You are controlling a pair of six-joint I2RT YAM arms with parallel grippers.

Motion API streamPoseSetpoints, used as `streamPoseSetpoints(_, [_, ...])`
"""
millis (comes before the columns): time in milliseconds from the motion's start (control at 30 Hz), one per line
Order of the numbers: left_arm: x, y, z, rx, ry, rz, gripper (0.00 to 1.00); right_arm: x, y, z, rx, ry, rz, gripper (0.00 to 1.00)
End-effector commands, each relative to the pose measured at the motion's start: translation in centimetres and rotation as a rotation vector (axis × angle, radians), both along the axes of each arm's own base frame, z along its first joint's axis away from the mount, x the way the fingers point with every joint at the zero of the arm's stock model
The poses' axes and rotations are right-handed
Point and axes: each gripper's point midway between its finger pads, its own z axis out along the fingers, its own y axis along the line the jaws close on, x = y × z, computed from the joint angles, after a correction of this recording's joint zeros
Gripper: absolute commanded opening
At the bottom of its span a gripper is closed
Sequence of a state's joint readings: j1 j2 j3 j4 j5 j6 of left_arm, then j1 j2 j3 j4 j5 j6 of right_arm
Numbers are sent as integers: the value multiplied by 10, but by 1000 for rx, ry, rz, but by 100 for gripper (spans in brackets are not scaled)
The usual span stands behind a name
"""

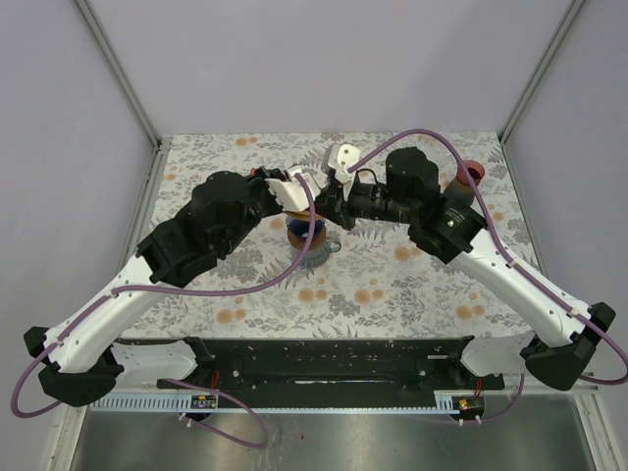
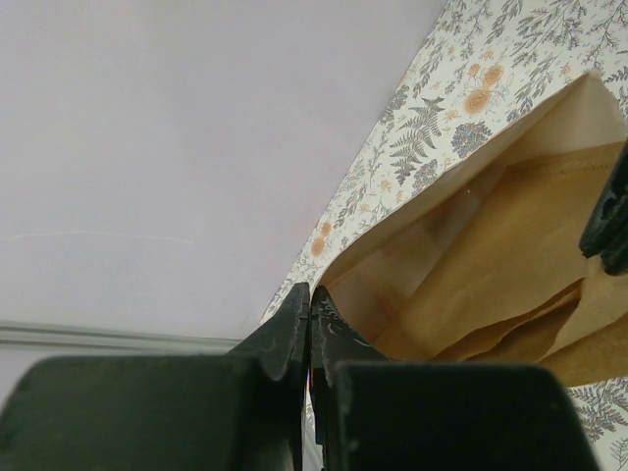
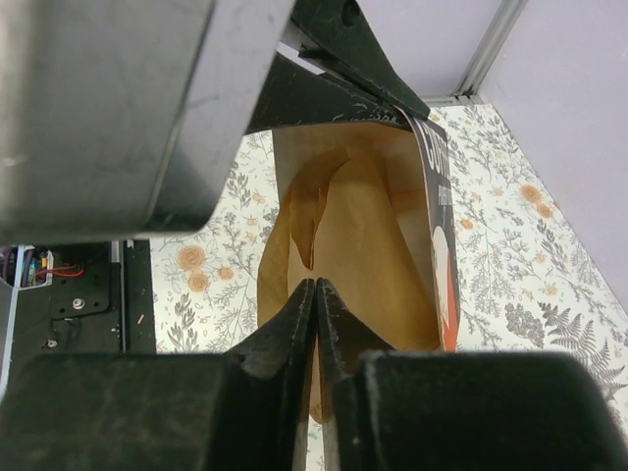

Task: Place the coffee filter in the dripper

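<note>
The white coffee filter package hangs above the table's middle, and my left gripper is shut on its rim. In the left wrist view the jaws pinch the package's edge, and brown coffee filters fill the open mouth. My right gripper sits at that mouth in front of the filters. Its jaws are all but together, with only a thin slit between them and nothing seen between the tips. One right fingertip shows at the package mouth. The dripper, blue and orange, stands on the table below both grippers, partly hidden.
A red cup stands at the back right of the flowered tablecloth. Grey walls close the back and sides. A black rail runs along the near edge between the arm bases.
</note>
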State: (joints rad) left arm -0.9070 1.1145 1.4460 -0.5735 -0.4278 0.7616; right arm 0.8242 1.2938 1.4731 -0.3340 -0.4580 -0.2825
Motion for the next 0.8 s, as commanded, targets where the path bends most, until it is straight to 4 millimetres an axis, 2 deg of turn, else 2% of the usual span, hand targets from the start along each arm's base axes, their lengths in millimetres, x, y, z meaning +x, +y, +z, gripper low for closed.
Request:
streamPoseSetpoints(0, [1, 3, 21, -62, -53, 25, 0, -8, 6, 11, 26, -30, 50, 16])
streamPoseSetpoints(100, [1, 3, 23, -59, -60, 24, 0, -10, 6, 0, -1, -5, 66, 23])
streamPoseSetpoints(200, [1, 3, 23, -60, -62, 22, 0, -11, 4, 2, -4, -1, 57, 28])
streamPoseSetpoints(333, [1, 3, 21, -55, -60, 21, 0, -11, -2, 16, 24, -20, 28, 35])
streamPoseSetpoints(500, [1, 3, 21, -50, -60, 18, 0, -12, -10, 35, 59, -38, -1, 50])
streamPoseSetpoints(767, [1, 2, 20, -48, -60, 16, 0, -13, -21, 52, 104, -60, -42, 53])
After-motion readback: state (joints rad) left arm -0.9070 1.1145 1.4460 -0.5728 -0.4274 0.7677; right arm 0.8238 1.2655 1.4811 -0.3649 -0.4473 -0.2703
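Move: The coffee filters, standing in their box, begin right at the closed right fingertips. Their middle is some 3 cm to the left, about 1 cm ahead and 2 cm below. The box around them is centred about 4 cm left, 2 cm ahead and 3 cm below; the dripper on the carafe is far beneath, roughly 24 cm down, 3 cm ahead and 2 cm left. From the left hand, which still grips the box rim, the filters lie some 4 cm right, 4 cm back and 3 cm down. Among the filters at the box's mouth the right fingers spread from nearly shut to about half open, the hand staying almost in place: it sinks and draws back barely half a centimetre, then rises about 1 cm and slips about 1 cm to the right. The left hand keeps its pinch on the box rim and holds it still. ##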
